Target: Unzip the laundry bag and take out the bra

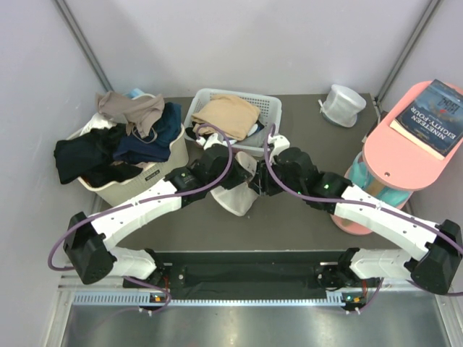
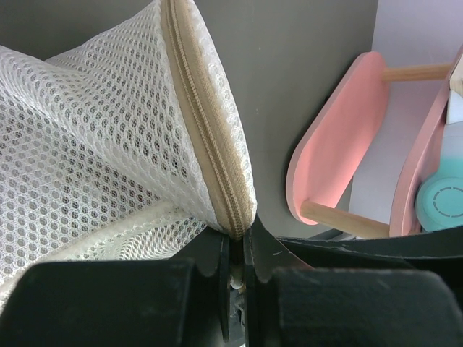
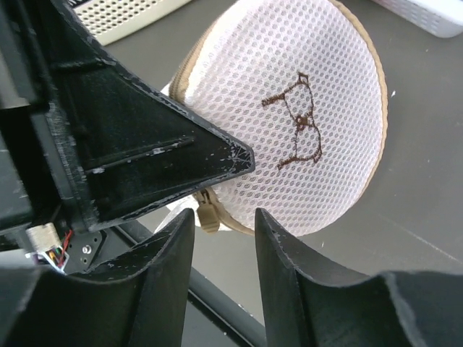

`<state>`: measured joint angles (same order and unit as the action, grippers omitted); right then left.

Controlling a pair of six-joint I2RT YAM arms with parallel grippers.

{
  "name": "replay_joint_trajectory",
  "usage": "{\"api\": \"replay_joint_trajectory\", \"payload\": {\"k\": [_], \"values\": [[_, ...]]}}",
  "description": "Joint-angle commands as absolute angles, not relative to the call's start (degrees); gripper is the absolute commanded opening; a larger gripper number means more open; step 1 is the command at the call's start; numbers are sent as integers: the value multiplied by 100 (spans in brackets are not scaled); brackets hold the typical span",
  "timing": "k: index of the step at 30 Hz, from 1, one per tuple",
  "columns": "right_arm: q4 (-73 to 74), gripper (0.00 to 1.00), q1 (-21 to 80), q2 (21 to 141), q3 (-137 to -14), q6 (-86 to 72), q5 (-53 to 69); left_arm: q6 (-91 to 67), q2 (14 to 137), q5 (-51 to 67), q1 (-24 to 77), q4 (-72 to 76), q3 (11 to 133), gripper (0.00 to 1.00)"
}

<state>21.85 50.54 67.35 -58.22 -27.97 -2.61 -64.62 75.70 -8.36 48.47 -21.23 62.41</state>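
The laundry bag (image 1: 242, 194), a pale beige-white mesh pouch, is held off the dark table between the two arms. My left gripper (image 1: 237, 173) is shut on the bag's beige zipper seam (image 2: 210, 137); the seam runs down into the closed jaws at my left gripper (image 2: 237, 235). My right gripper (image 1: 259, 181) is open. In the right wrist view the beige zipper pull (image 3: 208, 217) hangs just inside its left finger, with my right gripper (image 3: 224, 217) below the bag's round base (image 3: 325, 94), which bears a brown embroidered mark. The bra is hidden.
A white basket (image 1: 271, 108) with a beige garment stands behind the arms. A cream hamper (image 1: 170, 155) full of dark clothes is at back left. A whiter round pouch (image 1: 342, 103) sits at back right. A pink stand (image 1: 405, 155) with a book (image 1: 432, 116) is at right.
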Motion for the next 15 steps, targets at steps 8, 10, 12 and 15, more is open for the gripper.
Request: {"api": "replay_joint_trajectory", "payload": {"k": [8, 10, 12, 15], "values": [[1846, 34, 5203, 6917, -6091, -2593, -193, -6574, 7313, -826, 4834, -1819, 6231, 0], [1846, 26, 5203, 6952, -6117, -2558, -211, -6574, 7321, -826, 4834, -1811, 6231, 0], [1854, 14, 5203, 6970, -6135, -2549, -237, -6583, 7313, -817, 4834, -1811, 6231, 0], [1881, 4, 5212, 6978, -6144, -2496, -246, -6565, 7321, -817, 4816, -1846, 6240, 0]]}}
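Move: Right at the right fingertips is the tan zipper tab, about 1 cm to the left and 1 cm below them, between the half-open fingers. The laundry bag's middle is roughly 6 cm left of that hand, 1 cm farther out and 5 cm down; the white basket's lies some 25 cm ahead, 6 cm left and 15 cm lower. From the left hand, already gripping the zipper edge, the tab is about 2 cm back and 2 cm below. Easing down about 1 cm and a touch to its left, the right hand settles around the tan zipper tab, then shuts its half-open fingers almost fully and pinches the tab between the tips, the wrist barely turning. The left hand stays still just beside it, keeping its pinch on the zipper edge to hold the bag up. ##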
